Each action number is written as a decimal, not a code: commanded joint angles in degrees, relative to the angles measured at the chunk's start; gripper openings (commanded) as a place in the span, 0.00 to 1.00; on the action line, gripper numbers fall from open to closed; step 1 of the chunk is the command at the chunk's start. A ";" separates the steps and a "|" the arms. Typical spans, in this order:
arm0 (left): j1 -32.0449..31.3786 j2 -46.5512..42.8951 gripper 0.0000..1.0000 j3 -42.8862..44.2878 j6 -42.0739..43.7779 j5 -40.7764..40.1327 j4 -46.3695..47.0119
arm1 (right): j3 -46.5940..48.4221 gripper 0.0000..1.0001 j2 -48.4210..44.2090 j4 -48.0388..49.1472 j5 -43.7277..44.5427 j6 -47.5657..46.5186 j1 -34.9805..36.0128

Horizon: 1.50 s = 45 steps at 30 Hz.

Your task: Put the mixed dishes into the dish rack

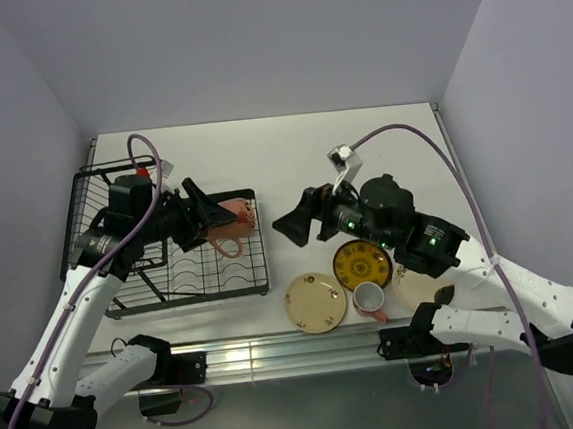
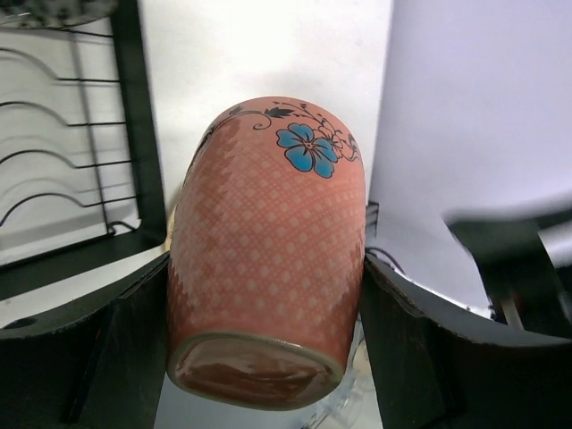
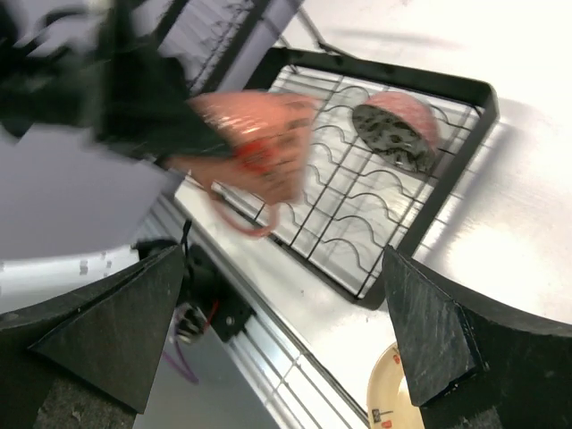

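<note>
My left gripper (image 1: pixel 212 221) is shut on a pinkish-orange mug (image 1: pixel 226 232) and holds it on its side above the right part of the black wire dish rack (image 1: pixel 262 262). In the left wrist view the mug (image 2: pixel 268 250), with a blue flower on it, sits between both fingers (image 2: pixel 116 349). A small dark patterned bowl (image 3: pixel 398 130) lies tilted in the rack (image 3: pixel 465 152). My right gripper (image 1: pixel 297 219) is open and empty, right of the rack. A mustard-yellow plate (image 1: pixel 361 263), a cream plate (image 1: pixel 315 302) and a second mug (image 1: pixel 370 300) lie on the table.
Another cream plate (image 1: pixel 418 288) shows partly under my right arm. The rack's raised cage end (image 1: pixel 94 191) is at the far left, beside the left wall. The table's front metal rail (image 1: pixel 279 356) runs below the plates.
</note>
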 commanded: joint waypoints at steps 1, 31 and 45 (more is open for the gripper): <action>-0.03 0.52 0.00 4.23 -3.29 -5.07 -2.62 | 6.96 0.98 1.30 -9.40 20.07 -8.60 9.92; -11.01 7.29 0.00 13.99 -18.33 -19.05 -23.37 | 34.57 0.63 38.48 -21.18 48.25 -14.58 39.82; -12.77 7.56 0.00 15.92 -19.12 -19.85 -25.48 | 46.52 0.43 51.13 -35.84 61.08 -7.38 42.02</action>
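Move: The left hand already grips the pink mug, its middle within a centimetre or so of the finger pads; the handle hangs about 4 cm back and 4 below them. From the right hand, empty and wide open, that handle is roughly 16 cm left, 2 back and 6 down. The patterned bowl in the rack sits about 11 cm ahead, 17 left and 27 below the right hand; the cream plate is some 10 back, 2 right and 30 below. No firm contact by the right fingers can be made out: they arrive at the mug's handle, tips on either side of it, narrowed from wide open to about half. The right hand first draws back, then sweeps left and down, about 15 cm left overall, swinging its fingertips downward some 50 degrees. The left keeps its grip, easing the mug about 5 cm back and down and steepening its point by some 30 degrees. ##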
